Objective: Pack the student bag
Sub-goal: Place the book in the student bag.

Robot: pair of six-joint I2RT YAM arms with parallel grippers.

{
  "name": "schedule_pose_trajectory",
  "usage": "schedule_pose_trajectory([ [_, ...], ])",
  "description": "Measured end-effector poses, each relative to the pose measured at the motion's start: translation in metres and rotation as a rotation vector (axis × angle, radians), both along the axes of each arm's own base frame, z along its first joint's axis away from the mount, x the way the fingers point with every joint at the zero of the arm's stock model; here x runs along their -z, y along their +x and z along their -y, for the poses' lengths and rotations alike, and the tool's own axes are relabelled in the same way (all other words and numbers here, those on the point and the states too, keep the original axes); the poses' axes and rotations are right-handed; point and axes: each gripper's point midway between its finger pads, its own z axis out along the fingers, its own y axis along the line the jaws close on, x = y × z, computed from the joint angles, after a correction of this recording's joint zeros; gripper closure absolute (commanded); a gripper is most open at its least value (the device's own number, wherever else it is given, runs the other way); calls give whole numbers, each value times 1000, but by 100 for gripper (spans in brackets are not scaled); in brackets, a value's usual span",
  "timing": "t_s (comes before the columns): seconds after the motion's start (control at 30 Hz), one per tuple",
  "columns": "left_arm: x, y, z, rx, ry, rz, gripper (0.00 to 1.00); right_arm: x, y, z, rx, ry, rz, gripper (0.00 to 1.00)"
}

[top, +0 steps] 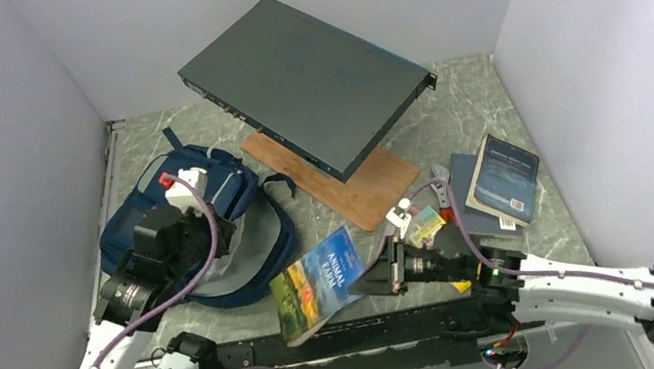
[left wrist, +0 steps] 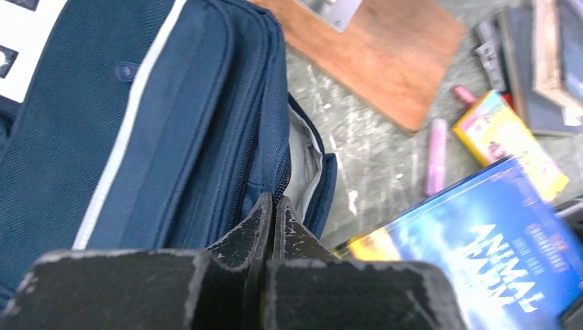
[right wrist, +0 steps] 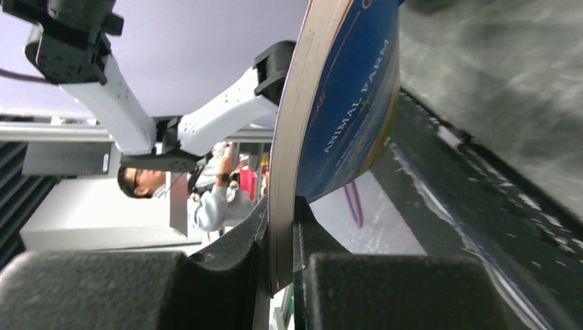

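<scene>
The student bag (top: pixel 243 194), navy with light grey stripes, lies at the left of the table. My left gripper (top: pixel 215 237) is over it. In the left wrist view that gripper (left wrist: pixel 273 203) is shut, its tips pressed against the zip line of the bag (left wrist: pixel 172 117) where the grey lining shows. Whether fabric is pinched between them I cannot tell. My right gripper (top: pixel 375 278) is shut on the edge of a blue "Animal Farm" book (top: pixel 320 284), held tilted just right of the bag. In the right wrist view the book (right wrist: pixel 344 103) stands between the gripper's (right wrist: pixel 282 213) pads.
A flat black device (top: pixel 305 82) lies propped on a wooden board (top: pixel 353 180) at the back. Dark books (top: pixel 503 179) sit at the right, a yellow box (top: pixel 424 225) and a pink pen (left wrist: pixel 436 157) near the middle. Grey walls close both sides.
</scene>
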Motion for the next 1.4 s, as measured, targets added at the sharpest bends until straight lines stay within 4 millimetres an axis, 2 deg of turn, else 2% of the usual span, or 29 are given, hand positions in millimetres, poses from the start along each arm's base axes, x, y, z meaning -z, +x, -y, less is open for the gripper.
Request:
schedule_pose_trajectory([
  [0.17,-30,-9,9,22,-110,39,100,-8,-27,-35,-56,52,14,100],
  [0.33,-33,-20,6,29,-120,33,100,-20,-28,-56,-41,106,17,100],
  [0.43,-30,-22,6,33,-116,19,100,-35,-23,-61,-23,140,26,100],
  [0.57,-29,-25,5,36,-117,15,100,-66,-21,-65,-18,199,46,100],
  [0.73,-34,-28,1,26,-123,38,100,-99,-22,-62,-20,253,67,100],
  [0.9,-31,-32,-7,3,-101,52,100,-106,-28,-63,-42,270,49,100],
  [1.1,-6,-30,-4,5,-92,7,100,-117,-25,-65,-29,260,65,100],
  [1.17,-3,-31,-3,13,-94,-5,100,-115,-20,-64,-1,245,74,100],
  [1.23,-3,-32,-1,20,-98,-6,100,-104,-12,-63,36,225,74,100],
  [1.3,-5,-32,-2,19,-101,2,100,-83,-3,-63,76,194,70,100],
  [1.4,-7,-32,-5,5,-101,15,100,-37,9,-71,127,129,60,100],
])
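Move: The book is already pinched by one edge in the right hand, its middle about 8 cm to that hand's left; the open mouth of the student bag lies some 19 cm left, 9 cm ahead and 10 cm below. The pink marker is on the table about 7 cm right and 3 cm ahead of the right hand, 16 cm down, and the wooden board some 20 cm ahead, 2 cm left. From the left hand, the book's middle is roughly 15 cm right, 12 cm back and slightly lower. The right hand keeps its pinch on the book and carries it about 6 cm left and 3 cm back, lifts it some 11 cm with the fingers tipping up about 15 degrees, then comes forward and sinks quickly towards the open bag mouth, ending only about 4 cm above its starting height. Still gripping the zippered edge of the bag, the left hand rises briefly, draws back about 3 cm towards the robot, and sinks again almost to its first height while staying shut. ##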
